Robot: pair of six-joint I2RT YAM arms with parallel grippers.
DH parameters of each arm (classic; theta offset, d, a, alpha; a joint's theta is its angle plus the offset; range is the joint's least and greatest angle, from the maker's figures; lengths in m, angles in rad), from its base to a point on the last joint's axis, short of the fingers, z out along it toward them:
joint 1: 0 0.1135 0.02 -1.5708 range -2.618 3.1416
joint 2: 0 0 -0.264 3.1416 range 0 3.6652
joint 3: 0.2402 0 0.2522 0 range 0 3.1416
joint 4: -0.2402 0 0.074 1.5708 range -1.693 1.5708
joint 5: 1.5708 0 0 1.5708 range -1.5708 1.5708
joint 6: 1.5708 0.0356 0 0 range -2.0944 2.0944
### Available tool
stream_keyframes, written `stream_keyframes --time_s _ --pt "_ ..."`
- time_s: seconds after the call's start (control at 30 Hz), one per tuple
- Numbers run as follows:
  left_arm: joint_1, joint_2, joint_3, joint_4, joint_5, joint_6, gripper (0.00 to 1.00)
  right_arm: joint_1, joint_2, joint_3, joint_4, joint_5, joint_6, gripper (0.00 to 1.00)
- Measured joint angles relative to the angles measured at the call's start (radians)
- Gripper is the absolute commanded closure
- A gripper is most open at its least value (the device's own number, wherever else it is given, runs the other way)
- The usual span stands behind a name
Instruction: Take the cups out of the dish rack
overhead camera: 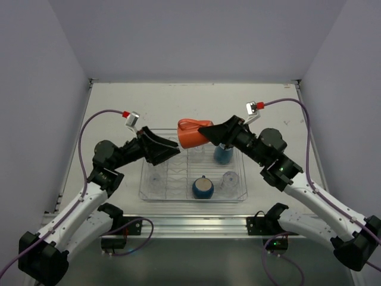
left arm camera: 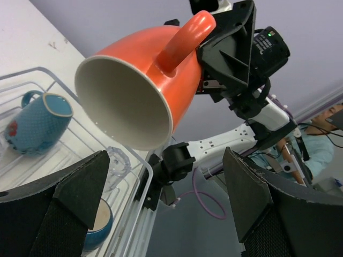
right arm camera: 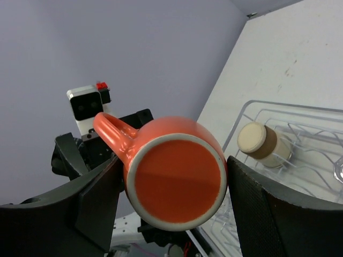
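My right gripper [overhead camera: 206,132] is shut on the orange mug [overhead camera: 190,136], which it holds tipped on its side above the dish rack's [overhead camera: 143,192] far edge. In the right wrist view the mug's base [right arm camera: 177,184] fills the space between both pads. My left gripper [overhead camera: 173,149] is open just left of the mug, and the mug's mouth [left arm camera: 126,104] faces it with nothing between the fingers. In the rack stand a light blue mug [overhead camera: 224,154], a dark blue round cup [overhead camera: 203,188], a tan-cream cup [right arm camera: 262,142] and clear tumblers [overhead camera: 231,180].
The rack is a clear tray with wire dividers, lying mid-table between the two arms. Bare table surface [overhead camera: 178,101] stretches behind it to the back wall. A metal rail [overhead camera: 190,223] and cables run along the near edge.
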Motion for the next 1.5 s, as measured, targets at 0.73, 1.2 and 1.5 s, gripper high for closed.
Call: stream_keyframes --time_s 0.73,1.2,1.5 --pt "-0.064 0.093 0.0 0.138 -0.016 -0.063 0.84 0.0 0.098 -0.07 0.167 -0.146 0.122 0.8" --pt "-0.082 0.045 0.113 -0.125 -0.12 0.07 1.0 -0.006 0.127 -0.104 0.285 -0.163 0.148 0.01" --pt "-0.075 0.188 0.474 -0.684 -0.546 0.383 1.0 -0.007 -0.013 -0.104 0.151 -0.109 0.027 0.01"
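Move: The orange mug, held base-first in the right fingers with its mouth facing the left hand, has its middle about 8 cm right of the left hand, 6 cm ahead and 4 cm above. From the right hand, the waiting left gripper is some 13 cm to the left, 5 cm back and 4 cm lower. The light-blue mug sits about 9 cm right of the right hand, 5 cm ahead and 21 cm below; the cream cup is roughly 11 cm ahead, 7 cm left and 17 cm below the left hand. The left fingers close on the orange mug's rim, one inside the mouth, after easing about 2 cm right while the right hand brings the mug left and down, some 3 cm each. The right fingers then open off the base and back away rightward; the left hand carries the mug about 10 cm forward and slightly left, turning nearly 30 degrees counter-clockwise and rolling its left side up. ##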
